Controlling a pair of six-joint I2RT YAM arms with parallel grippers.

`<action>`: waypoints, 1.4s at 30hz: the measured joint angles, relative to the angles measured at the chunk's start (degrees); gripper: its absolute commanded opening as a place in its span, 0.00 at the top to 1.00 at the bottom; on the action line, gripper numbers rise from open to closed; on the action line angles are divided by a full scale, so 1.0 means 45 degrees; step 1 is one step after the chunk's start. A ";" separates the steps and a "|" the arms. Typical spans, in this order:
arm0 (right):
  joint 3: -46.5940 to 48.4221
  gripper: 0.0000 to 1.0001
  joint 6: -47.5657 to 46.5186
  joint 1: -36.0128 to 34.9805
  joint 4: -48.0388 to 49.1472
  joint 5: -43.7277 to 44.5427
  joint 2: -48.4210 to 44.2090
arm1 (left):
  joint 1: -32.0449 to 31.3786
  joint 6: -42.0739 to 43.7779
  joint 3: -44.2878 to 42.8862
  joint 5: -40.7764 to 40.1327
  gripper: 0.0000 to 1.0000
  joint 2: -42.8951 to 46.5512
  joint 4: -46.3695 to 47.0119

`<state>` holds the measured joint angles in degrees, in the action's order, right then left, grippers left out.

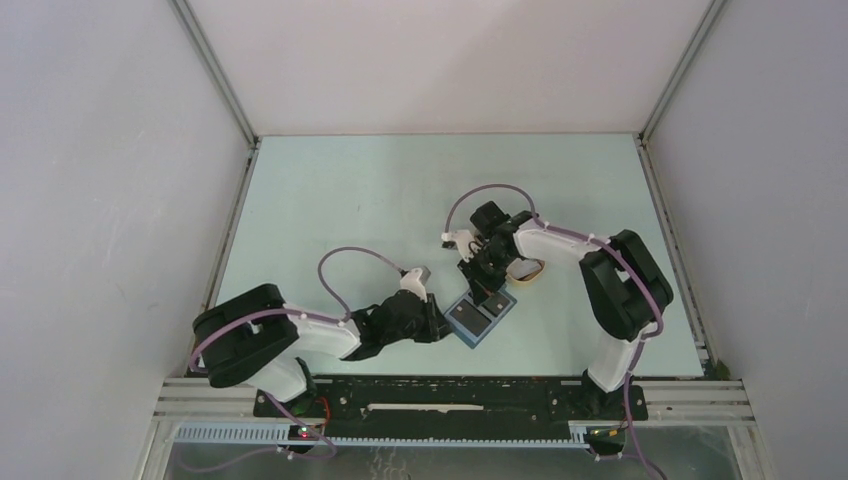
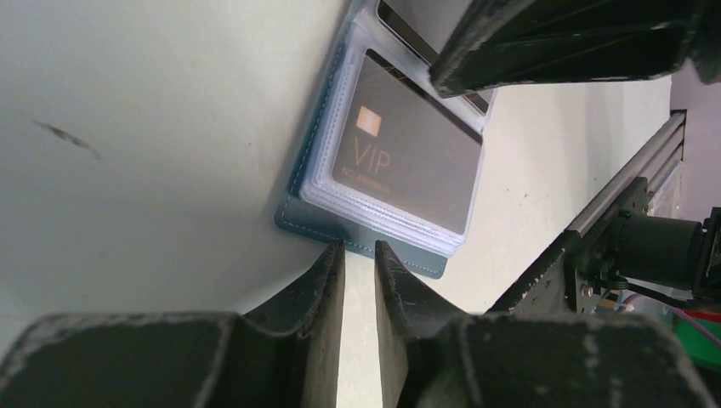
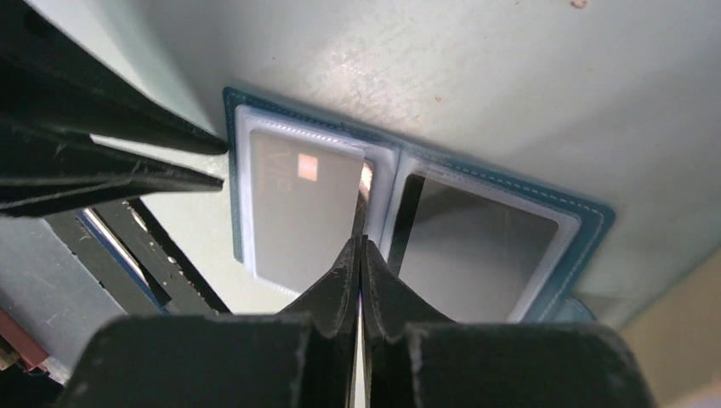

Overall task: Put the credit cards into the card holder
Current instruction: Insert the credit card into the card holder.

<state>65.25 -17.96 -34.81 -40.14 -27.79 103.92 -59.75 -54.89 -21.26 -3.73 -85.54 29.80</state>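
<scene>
The teal card holder (image 1: 481,321) lies open on the table in front of both arms. A dark credit card marked VIP (image 2: 408,161) sits in its left clear pocket (image 3: 298,212). A second grey card (image 3: 476,246) fills the right pocket. My left gripper (image 2: 359,246) has its jaws a narrow gap apart, tips touching the holder's teal edge (image 2: 425,259), with nothing between them. My right gripper (image 3: 361,241) is shut, its tips over the fold between the two pockets. A thin dark line runs up from the tips; I cannot tell whether it is a held card.
A beige oval tray (image 1: 530,270) lies just right of the right gripper (image 1: 490,288). The black base plate and aluminium rail (image 2: 629,187) run along the near table edge, close to the holder. White walls enclose the table on three sides.
</scene>
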 measured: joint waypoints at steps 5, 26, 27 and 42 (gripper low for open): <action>0.0000 0.81 -0.0398 0.0393 -0.0223 -0.0291 -0.1321 | 0.0175 0.0500 0.0029 -0.0126 0.74 0.0801 -0.0563; -0.0253 0.55 -0.4080 0.1447 -0.1311 -0.4299 -0.9899 | 0.0175 0.4673 0.0029 -0.0869 0.46 0.9452 -0.3196; -0.0311 0.53 -0.4260 0.1511 -0.1379 -0.4527 -1.0020 | 0.0175 0.4765 0.0029 -0.0816 0.42 0.9564 -0.3157; -0.3609 0.43 -1.2818 0.0010 -0.3167 -0.5076 -0.8446 | 0.0175 0.3230 0.1690 -0.0908 0.13 0.8291 -0.1321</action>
<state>49.01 -75.64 -34.76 -54.39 -50.63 65.91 -58.96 -40.36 -13.65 -7.81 -48.23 23.86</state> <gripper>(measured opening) 0.557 0.898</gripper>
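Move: The open card holder lies almost flat under the right fingertips, its middle about 1 cm back and 1 cm below. The VIP card in its near pocket is about 3 cm back and 3 cm left of that hand, and the tray some 12 cm ahead and 6 cm right. From the left hand, at the holder's near-left edge, the holder's middle is about 4 cm ahead, 6 cm right and 1 cm lower, and the VIP card 3 cm ahead and 4 cm right. The card holder is released from both sides: the right fingertips lift off the pocket mouth, climb some 23 cm, then swing back and sink by half, ending behind the holder, the wrist turning about 50 degrees counter-clockwise as it tilts and the fingers opening halfway. The left hand comes free of the edge, rises about 18 cm while drifting left and tipping up, then drops 6 cm, fingers opening wide. ##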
